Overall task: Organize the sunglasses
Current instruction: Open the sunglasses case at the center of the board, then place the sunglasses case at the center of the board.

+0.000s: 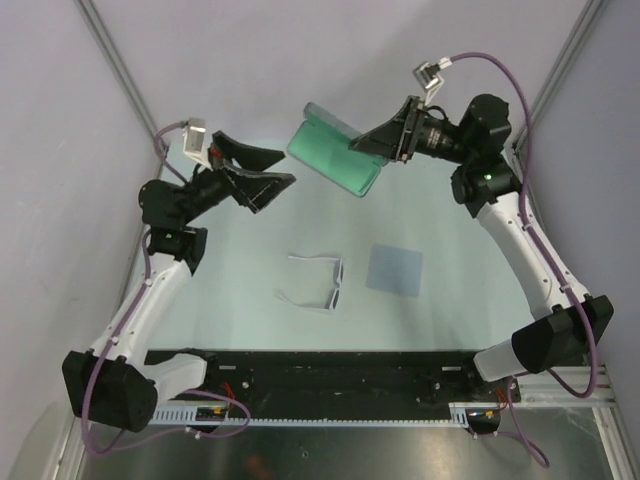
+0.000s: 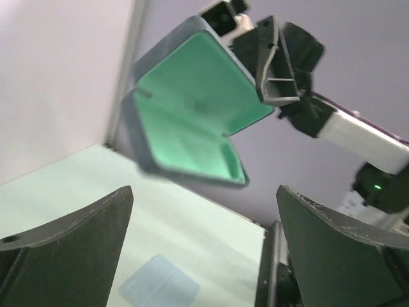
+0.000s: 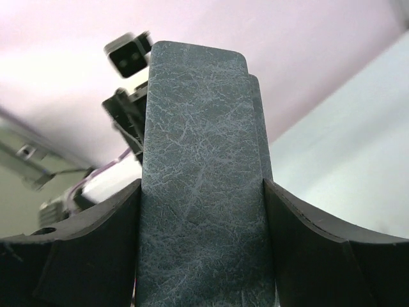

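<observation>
The sunglasses, white-framed with dark lenses, lie on the table between the two arms with their arms unfolded. My right gripper is shut on the grey textured case and holds it in the air at the back. The case hangs open, its green lining facing the left arm. My left gripper is raised just left of the case, open and clear of it, with nothing between its fingers. The sunglasses do not show in either wrist view.
A flat grey-blue cloth lies on the table right of the sunglasses, and it also shows as the cloth low in the left wrist view. Pale walls with metal rails close in the back and sides. A black base rail runs along the near edge.
</observation>
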You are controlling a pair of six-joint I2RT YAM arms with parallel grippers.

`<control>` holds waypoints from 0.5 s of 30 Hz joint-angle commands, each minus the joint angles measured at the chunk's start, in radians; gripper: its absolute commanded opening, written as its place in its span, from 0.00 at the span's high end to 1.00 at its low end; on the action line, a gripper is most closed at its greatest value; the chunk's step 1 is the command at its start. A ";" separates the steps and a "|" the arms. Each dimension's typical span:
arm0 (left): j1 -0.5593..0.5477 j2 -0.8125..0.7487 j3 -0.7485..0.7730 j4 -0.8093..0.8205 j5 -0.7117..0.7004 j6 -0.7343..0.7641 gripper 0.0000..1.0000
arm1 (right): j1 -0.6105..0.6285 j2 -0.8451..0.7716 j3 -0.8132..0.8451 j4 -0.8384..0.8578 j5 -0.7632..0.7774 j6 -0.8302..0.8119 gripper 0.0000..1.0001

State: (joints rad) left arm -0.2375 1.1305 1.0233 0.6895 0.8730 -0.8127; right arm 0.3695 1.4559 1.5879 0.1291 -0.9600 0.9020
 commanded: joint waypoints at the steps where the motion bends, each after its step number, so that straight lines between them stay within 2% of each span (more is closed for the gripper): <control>1: 0.117 -0.038 -0.097 0.019 -0.083 -0.009 0.00 | -0.102 -0.042 -0.021 -0.158 0.092 -0.164 1.00; 4: 0.177 -0.046 -0.156 0.016 -0.075 -0.019 0.00 | -0.141 -0.042 -0.063 -0.227 0.119 -0.267 1.00; 9: 0.234 -0.060 -0.235 -0.013 -0.121 -0.023 0.00 | -0.120 0.058 -0.086 -0.322 0.207 -0.467 1.00; 12: 0.283 -0.054 -0.267 -0.065 -0.157 -0.023 0.00 | -0.095 0.125 -0.091 -0.280 0.163 -0.512 1.00; 15: 0.302 -0.037 -0.290 -0.107 -0.154 -0.016 0.00 | -0.093 0.217 -0.091 -0.143 0.099 -0.480 1.00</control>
State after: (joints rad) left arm 0.0299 1.1004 0.7547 0.6254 0.7509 -0.8288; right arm 0.2630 1.5879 1.4990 -0.1562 -0.8024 0.4747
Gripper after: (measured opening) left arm 0.996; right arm 0.718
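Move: The right hand holds the opened sunglasses case by its lid, with the case body about 6 cm to the left, 2 cm back and 3 cm below. The bare table at the board's centre lies some 9 cm ahead, 6 cm left and 47 cm down. On the table from that hand, the sunglasses are about 4 cm back and 14 cm left, and the blue cloth 1 cm back and 7 cm right. For the empty left hand, the case body is roughly 12 cm right, 3 cm ahead and nearly level. Down and forward, the right arm lowers the open case about 15 cm towards the table centre, reaching 10 cm out and drifting slightly right before easing back left. It keeps its grip on the lid while its fingers tip down and swing clockwise. The left hand, wide open and already clear, withdraws down, left and forward, away from the case, its fingers turning forward and dipping. ##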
